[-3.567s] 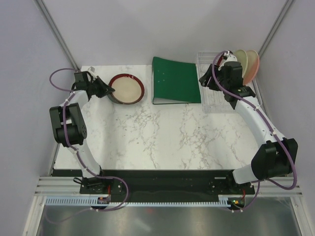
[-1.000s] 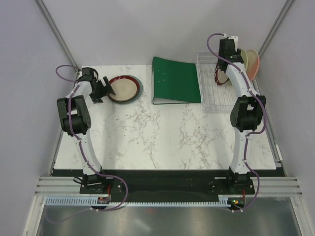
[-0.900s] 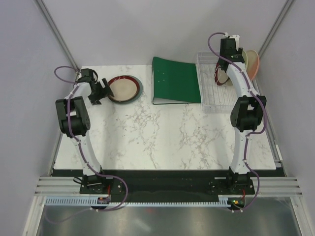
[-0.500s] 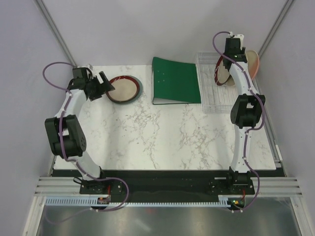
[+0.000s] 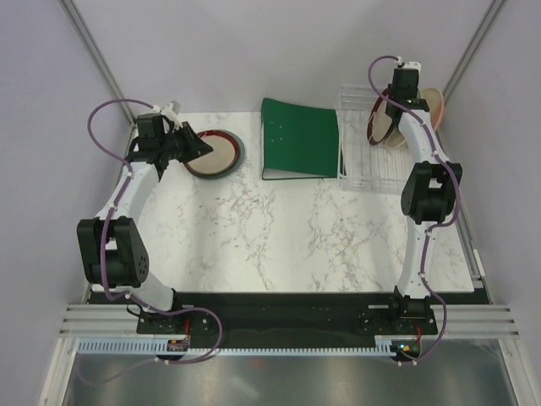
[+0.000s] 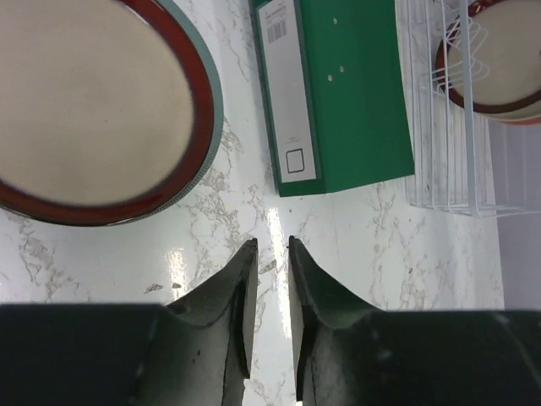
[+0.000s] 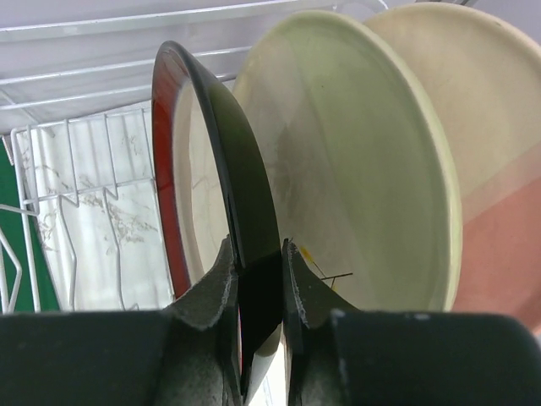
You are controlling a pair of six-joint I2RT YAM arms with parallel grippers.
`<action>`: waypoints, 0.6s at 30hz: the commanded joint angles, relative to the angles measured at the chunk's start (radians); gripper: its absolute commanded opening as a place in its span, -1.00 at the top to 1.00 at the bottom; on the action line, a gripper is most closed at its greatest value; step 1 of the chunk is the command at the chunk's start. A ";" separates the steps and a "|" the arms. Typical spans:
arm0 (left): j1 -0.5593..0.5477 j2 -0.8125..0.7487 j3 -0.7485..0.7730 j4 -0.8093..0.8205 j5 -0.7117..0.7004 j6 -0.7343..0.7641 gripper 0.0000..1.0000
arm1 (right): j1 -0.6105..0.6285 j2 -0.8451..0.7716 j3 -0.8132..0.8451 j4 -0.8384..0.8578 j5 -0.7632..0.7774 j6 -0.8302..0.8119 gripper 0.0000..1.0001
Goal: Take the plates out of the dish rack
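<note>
On the left of the table, a red-rimmed plate (image 5: 215, 152) with a beige centre lies flat on a slate grey plate (image 6: 217, 110). My left gripper (image 5: 199, 145) hovers over their left edge, slightly open and empty, seen in its wrist view (image 6: 270, 245) above bare marble. In the dish rack (image 5: 362, 162) at the back right, another red-rimmed plate (image 5: 378, 121) stands on edge. My right gripper (image 7: 257, 245) is shut on that plate's rim (image 7: 237, 152) from above. Behind it stand a cream plate (image 7: 355, 169) and a cream-and-pink plate (image 7: 499, 194).
A flat green binder (image 5: 300, 138) lies between the stacked plates and the rack, its right edge against the rack's left wall. Grey walls close in the back and sides. The right arm (image 5: 427, 190) reaches straight back along the table's right side.
My right gripper has closed on the red-rimmed plate in the rack. My left gripper has begun to open and swung over the stack's left edge. The rack looks shifted slightly back.
</note>
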 commanded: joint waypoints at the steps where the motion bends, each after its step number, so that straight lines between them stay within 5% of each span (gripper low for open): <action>1: -0.045 -0.004 0.006 0.061 0.042 -0.033 0.47 | 0.006 -0.143 -0.024 0.067 0.014 0.045 1.00; 4: -0.066 0.003 0.006 0.067 0.051 -0.043 -0.10 | 0.008 -0.185 -0.038 0.064 0.063 0.008 1.00; 6: -0.080 0.009 0.008 0.072 0.056 -0.045 -0.18 | 0.011 -0.199 -0.041 0.066 0.092 -0.017 1.00; 8: -0.091 0.017 0.006 0.073 0.055 -0.052 -0.99 | 0.015 -0.210 -0.030 0.060 0.143 -0.043 1.00; 13: -0.111 0.031 0.003 0.098 0.090 -0.059 -1.00 | 0.074 -0.252 -0.024 0.064 0.293 -0.178 1.00; 18: -0.129 0.043 0.015 0.128 0.114 -0.072 -1.00 | 0.095 -0.352 -0.082 0.064 0.243 -0.146 1.00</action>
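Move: The right hand already pinches the upper rim of the brown-rimmed plate, whose middle lies some 9 cm below and 2 cm ahead and left. The green plate stands about 5 cm to that hand's right and 3 ahead, the pink plate about 10 right and 3 ahead. From the left hand the brown-rimmed plate is roughly 48 cm right, 19 ahead and 11 below; the plate stack sits 9 cm ahead, straight in line, 16 below. Right hand, keeping its pinch, lifts the brown-rimmed plate 6 cm and back; left opens wide, moving 6 cm right. ##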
